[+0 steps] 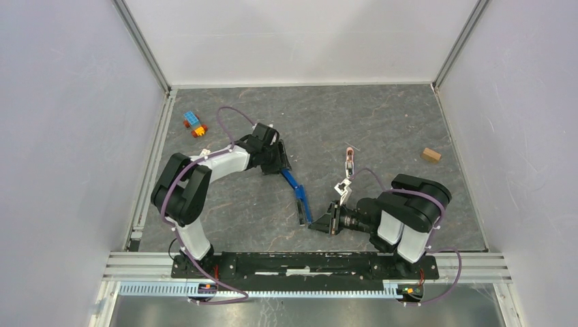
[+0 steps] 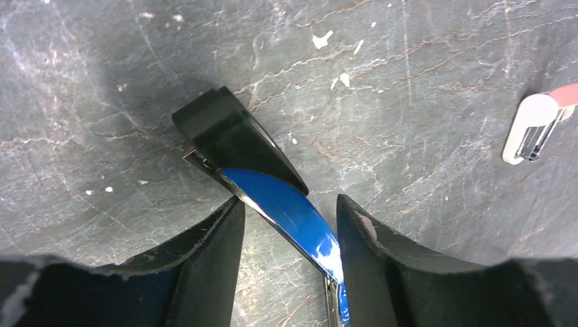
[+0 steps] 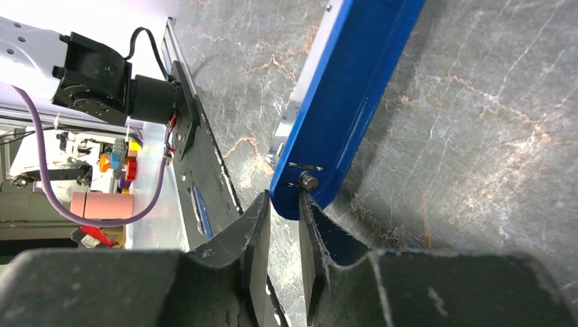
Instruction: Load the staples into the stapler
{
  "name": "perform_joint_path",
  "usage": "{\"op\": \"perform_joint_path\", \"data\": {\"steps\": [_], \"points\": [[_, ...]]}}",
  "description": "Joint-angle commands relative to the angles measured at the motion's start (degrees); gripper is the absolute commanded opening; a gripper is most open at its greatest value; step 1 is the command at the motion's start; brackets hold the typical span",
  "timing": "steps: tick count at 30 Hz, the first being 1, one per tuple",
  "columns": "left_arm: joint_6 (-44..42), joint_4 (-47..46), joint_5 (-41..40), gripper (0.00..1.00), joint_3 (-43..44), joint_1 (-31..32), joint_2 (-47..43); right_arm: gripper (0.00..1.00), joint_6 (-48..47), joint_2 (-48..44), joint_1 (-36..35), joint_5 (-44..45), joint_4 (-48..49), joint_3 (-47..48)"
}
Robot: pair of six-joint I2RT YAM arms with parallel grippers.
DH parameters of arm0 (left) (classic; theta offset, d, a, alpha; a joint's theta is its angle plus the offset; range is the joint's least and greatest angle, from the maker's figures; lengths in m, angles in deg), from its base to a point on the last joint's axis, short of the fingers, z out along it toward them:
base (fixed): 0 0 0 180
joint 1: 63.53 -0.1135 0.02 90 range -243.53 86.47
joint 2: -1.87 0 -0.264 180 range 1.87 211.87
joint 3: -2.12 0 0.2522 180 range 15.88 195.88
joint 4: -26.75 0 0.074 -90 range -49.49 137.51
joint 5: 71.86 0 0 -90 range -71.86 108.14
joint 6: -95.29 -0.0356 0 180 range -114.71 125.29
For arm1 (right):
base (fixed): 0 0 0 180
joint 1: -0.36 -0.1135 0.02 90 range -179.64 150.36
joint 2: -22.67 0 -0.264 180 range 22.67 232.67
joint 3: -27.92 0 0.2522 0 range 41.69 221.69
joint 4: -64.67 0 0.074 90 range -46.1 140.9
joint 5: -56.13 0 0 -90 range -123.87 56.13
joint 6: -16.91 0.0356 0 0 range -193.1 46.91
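The blue stapler [image 1: 297,192] lies opened out long on the grey table, between the two arms. My left gripper [image 1: 281,162] is at its far end. In the left wrist view the black end and blue arm [image 2: 272,194] cross slantwise between my left gripper's [image 2: 290,204] open fingers, against the right finger [image 2: 361,238]. My right gripper [image 1: 320,221] is at the near end. Its fingers [image 3: 284,201] stand a narrow gap apart, and the blue cover's free end with its pin [image 3: 310,180] sits at their tips. I cannot make out the staples in any view.
A small pink-and-white piece [image 1: 348,162] [image 2: 535,126] lies right of the stapler. Blue-orange-red toy bricks [image 1: 194,124] sit at the back left and a wooden block [image 1: 430,154] at the right. An aluminium rail [image 1: 153,163] edges the table on the left.
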Motion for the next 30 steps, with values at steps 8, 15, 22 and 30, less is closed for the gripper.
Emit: {"op": "perform_joint_path", "data": {"steps": [8,15,22,30], "points": [[-4.40,2.42,-0.35,0.60,5.87,0.49,2.53,0.36,-9.21,-18.38,0.65,5.78,-24.07,-4.66],[-4.56,2.62,-0.62,0.63,5.58,0.47,2.18,0.58,-15.18,-36.31,-2.42,21.64,-59.67,6.75],[-3.39,0.60,-0.89,0.63,2.79,0.29,0.13,0.78,-15.19,-33.30,-10.51,39.19,-78.19,23.39],[-1.86,-1.59,1.48,0.63,-2.75,-2.92,-6.08,0.79,-16.03,-20.14,-15.96,46.97,-90.45,39.53]]}}
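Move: The stapler lies unfolded on the table, its middle about 9 cm ahead of the right hand, 5 cm to its left and roughly 2 cm lower. Its silver magazine stands some 4 cm ahead and 3 cm left of that hand; the pink-and-white tool is about 20 cm ahead and 10 cm to the right. From the left hand, near the stapler's black end, the stapler's middle is some 11 cm back and 4 cm right, slightly below. Forward, and in the end about 3 cm higher, the right hand leaves the tip of the stapler's blue arm with a small rise and dip, then travels some 7 cm to sit over the unfolded section. It swings its fingers some 40 degrees from pointing left to pointing down and spreads them wide. The left hand, half open around the blue body, lifts forward a couple of centimetres, pauses, and comes back. ##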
